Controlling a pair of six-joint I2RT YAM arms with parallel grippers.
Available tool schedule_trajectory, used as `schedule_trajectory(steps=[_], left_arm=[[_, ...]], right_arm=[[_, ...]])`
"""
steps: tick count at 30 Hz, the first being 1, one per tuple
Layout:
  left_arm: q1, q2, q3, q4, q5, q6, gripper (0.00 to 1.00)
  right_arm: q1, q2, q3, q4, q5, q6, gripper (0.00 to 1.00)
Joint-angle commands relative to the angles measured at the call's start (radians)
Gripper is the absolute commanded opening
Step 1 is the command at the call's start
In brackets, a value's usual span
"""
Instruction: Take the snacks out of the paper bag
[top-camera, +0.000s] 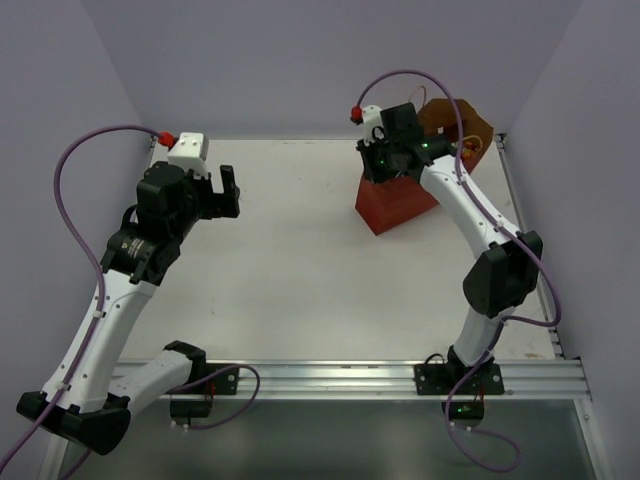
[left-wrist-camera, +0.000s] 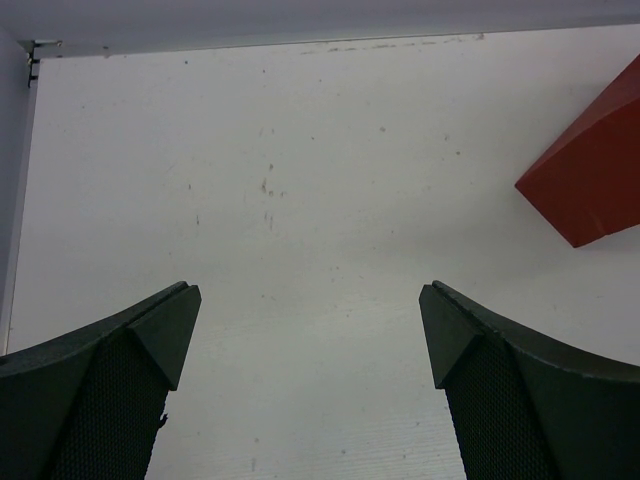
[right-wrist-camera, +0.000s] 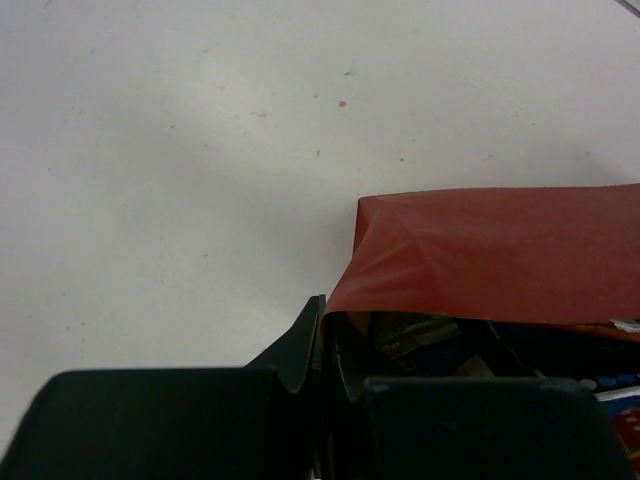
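Observation:
The red-brown paper bag (top-camera: 395, 205) stands upright at the back right of the table, its brown-lined mouth (top-camera: 455, 125) facing up. My right gripper (top-camera: 385, 150) sits at the bag. In the right wrist view it (right-wrist-camera: 328, 335) is shut on the paper bag's rim (right-wrist-camera: 345, 290), one finger outside and one inside. Snacks (right-wrist-camera: 425, 335) show dimly in the dark inside, with a blue-white one (right-wrist-camera: 615, 385) at the right edge. My left gripper (top-camera: 228, 190) hangs open over bare table, far left of the bag, with nothing between its fingers (left-wrist-camera: 160, 330).
A corner of the paper bag (left-wrist-camera: 590, 180) shows at the right of the left wrist view. The white table (top-camera: 290, 280) ends at purple walls at the back and sides. A metal rail (top-camera: 350, 378) runs along the near edge.

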Motion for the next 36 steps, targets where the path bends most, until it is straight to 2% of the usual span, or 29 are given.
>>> schedule_trajectory(steps=[1, 9, 17, 22, 25, 26, 28, 32, 34, 36], left_arm=[[-0.004, -0.017, 0.027, 0.001, 0.005, 0.024, 1.00], [-0.004, -0.019, 0.034, -0.003, -0.001, 0.027, 1.00], [-0.004, -0.028, 0.073, -0.022, -0.034, 0.039, 1.00], [-0.004, -0.037, 0.090, -0.039, -0.085, 0.047, 1.00], [-0.004, -0.042, 0.090, -0.042, -0.084, 0.047, 1.00], [-0.004, -0.042, 0.089, -0.040, -0.082, 0.046, 1.00], [-0.005, -0.040, 0.087, -0.040, -0.073, 0.044, 1.00], [-0.005, -0.028, 0.095, -0.034, -0.056, 0.039, 1.00], [-0.004, -0.022, 0.106, -0.030, -0.030, 0.035, 1.00], [-0.004, -0.010, 0.113, -0.020, 0.002, 0.033, 1.00]], right_arm=[[0.092, -0.048, -0.021, -0.007, -0.033, 0.020, 0.00], [0.305, -0.042, 0.002, -0.010, -0.041, 0.101, 0.00], [0.551, 0.061, 0.170, -0.033, -0.070, 0.196, 0.00], [0.623, 0.093, 0.227, -0.021, -0.061, 0.233, 0.00], [0.631, 0.089, 0.232, -0.022, -0.044, 0.263, 0.11], [0.631, 0.078, 0.233, -0.022, -0.033, 0.264, 0.23], [0.631, 0.066, 0.242, -0.037, -0.018, 0.263, 0.39], [0.631, 0.035, 0.285, -0.088, 0.036, 0.264, 0.60], [0.631, 0.006, 0.296, -0.117, 0.062, 0.273, 0.68], [0.629, -0.032, 0.292, -0.142, 0.117, 0.279, 0.71]])
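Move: The right hand already pinches the left corner of the paper bag's rim; the bag's middle lies about 12 cm to its right, 7 cm ahead and 10 cm below. The snacks inside sit some 13 cm right, 8 cm ahead and 8 cm down, while the clear table patch lies roughly 12 cm left, 13 cm back and 20 cm below. From the left hand, the bag is about 40 cm right, 18 cm ahead and 20 cm below. Still pinching its rim, the right hand drags the bag about 25 cm left and 20 back, opens, rises. ##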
